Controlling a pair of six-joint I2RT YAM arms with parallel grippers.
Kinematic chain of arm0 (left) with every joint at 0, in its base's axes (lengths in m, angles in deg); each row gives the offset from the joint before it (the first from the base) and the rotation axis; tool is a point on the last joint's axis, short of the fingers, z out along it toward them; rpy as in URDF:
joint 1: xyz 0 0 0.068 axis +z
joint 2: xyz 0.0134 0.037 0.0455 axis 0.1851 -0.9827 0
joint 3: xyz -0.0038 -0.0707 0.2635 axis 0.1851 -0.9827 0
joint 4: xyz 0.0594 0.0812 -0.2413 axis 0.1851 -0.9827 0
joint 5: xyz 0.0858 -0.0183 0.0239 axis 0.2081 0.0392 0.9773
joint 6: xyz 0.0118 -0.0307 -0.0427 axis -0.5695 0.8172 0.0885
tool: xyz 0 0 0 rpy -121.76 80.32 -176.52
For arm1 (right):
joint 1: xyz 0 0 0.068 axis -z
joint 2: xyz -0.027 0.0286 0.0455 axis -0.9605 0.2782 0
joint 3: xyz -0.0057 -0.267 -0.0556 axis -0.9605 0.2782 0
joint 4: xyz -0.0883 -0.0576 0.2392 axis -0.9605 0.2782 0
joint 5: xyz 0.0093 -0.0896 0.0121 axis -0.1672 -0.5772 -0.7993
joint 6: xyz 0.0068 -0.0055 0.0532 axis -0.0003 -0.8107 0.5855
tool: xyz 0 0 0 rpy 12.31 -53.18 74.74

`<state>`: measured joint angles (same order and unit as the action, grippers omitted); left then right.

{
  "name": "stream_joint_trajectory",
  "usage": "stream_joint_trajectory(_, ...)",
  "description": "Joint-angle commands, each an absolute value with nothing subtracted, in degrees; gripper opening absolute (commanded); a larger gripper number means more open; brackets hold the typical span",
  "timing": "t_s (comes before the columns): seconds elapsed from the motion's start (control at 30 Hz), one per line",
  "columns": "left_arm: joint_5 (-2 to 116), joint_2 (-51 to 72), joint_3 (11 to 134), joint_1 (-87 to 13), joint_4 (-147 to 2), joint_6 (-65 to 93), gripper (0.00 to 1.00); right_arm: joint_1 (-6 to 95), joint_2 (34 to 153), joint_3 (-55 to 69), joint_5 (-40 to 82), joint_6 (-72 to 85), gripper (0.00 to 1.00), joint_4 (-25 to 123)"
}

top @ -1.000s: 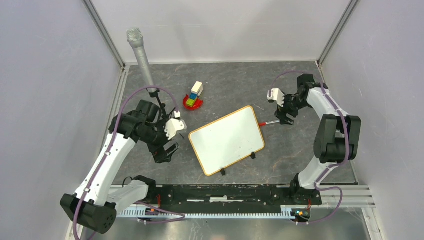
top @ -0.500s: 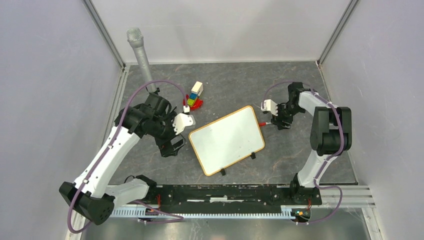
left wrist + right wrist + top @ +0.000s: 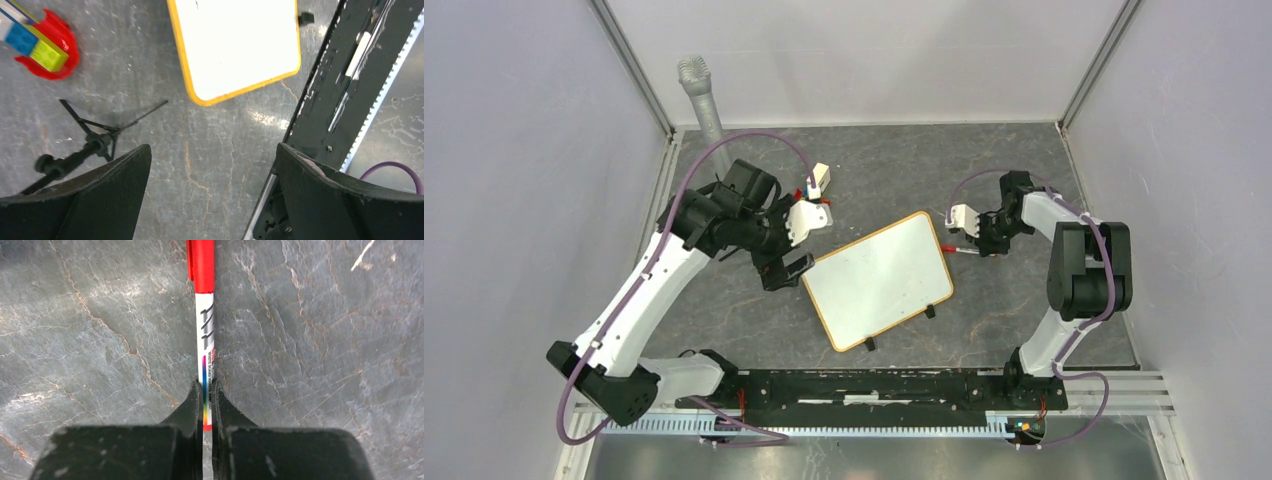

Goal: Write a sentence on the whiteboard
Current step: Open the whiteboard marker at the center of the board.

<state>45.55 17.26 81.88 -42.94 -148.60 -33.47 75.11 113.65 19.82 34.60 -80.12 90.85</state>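
The whiteboard (image 3: 879,280) lies tilted in the middle of the table, light frame around a blank white face; no sentence shows on it. Its near-left corner also appears in the left wrist view (image 3: 235,45). A red-capped marker (image 3: 959,246) lies on the table just off the board's right corner. My right gripper (image 3: 980,246) is shut on the marker's white barrel (image 3: 205,315), with the two fingers pinching its rear end (image 3: 205,390). My left gripper (image 3: 786,272) hovers wide open beside the board's left corner, with only bare table between its fingers (image 3: 212,150).
A red toy base with coloured blocks (image 3: 812,195) sits behind the left gripper, also seen in the left wrist view (image 3: 42,47). A grey microphone-like cylinder (image 3: 704,105) stands on a small black tripod (image 3: 95,142) at the back left. A black rail (image 3: 864,385) runs along the near edge.
My right gripper came down onto the marker and shut on it. My left arm swung farther and rightward, from the board's near-left side up to its left corner, staying open.
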Motion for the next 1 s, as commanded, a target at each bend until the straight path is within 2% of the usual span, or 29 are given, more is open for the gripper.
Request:
stream_joint_trajectory(0.0,42.40,14.81,88.60,-43.19,-147.01,-31.62,1.00,78.24,111.69,16.59,34.40,-76.97,0.00,92.04)
stream_joint_trajectory(0.17,40.11,11.73,94.54,-43.29,-146.96,-31.43,1.00,81.90,108.22,8.32,40.31,-75.07,0.00,99.61)
stream_joint_trajectory(0.47,41.04,4.66,107.79,-48.15,-150.24,-27.53,1.00,80.88,95.79,0.95,51.06,-70.37,0.00,105.85)
stream_joint_trajectory(0.7,41.29,-6.72,123.14,-52.33,-159.81,-23.32,1.00,66.79,84.99,0.78,46.64,-66.62,0.00,107.24)
stream_joint_trajectory(0.97,34.19,-11.23,124.36,-52.50,-159.67,-17.62,1.00,52.76,77.71,1.93,42.59,-58.48,0.00,104.30)
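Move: The marker lies on the table in the right hand's shut fingers, gripped near its tail, its middle some 5 cm to that hand's left and 1 cm ahead. The whiteboard's centre, over which it is taken, is about 26 cm left of the right hand, 7 cm back and 1 cm lower. From the open left hand the marker is roughly 16 cm ahead, 38 cm right and 23 cm below; the board's centre 8 cm ahead, 17 cm right; the red dish 27 cm ahead, 1 cm right, both equally low. Upward goes the right hand, keeping its pinch on the marker's tail end: first a swing of some 3 cm right and forward, then a fast climb of about 28 cm that bends left and back, over the board, fingers tilting forward and left. The left hand, fingers wide open, moves right and up towards the cap, sinking slightly at the end. ##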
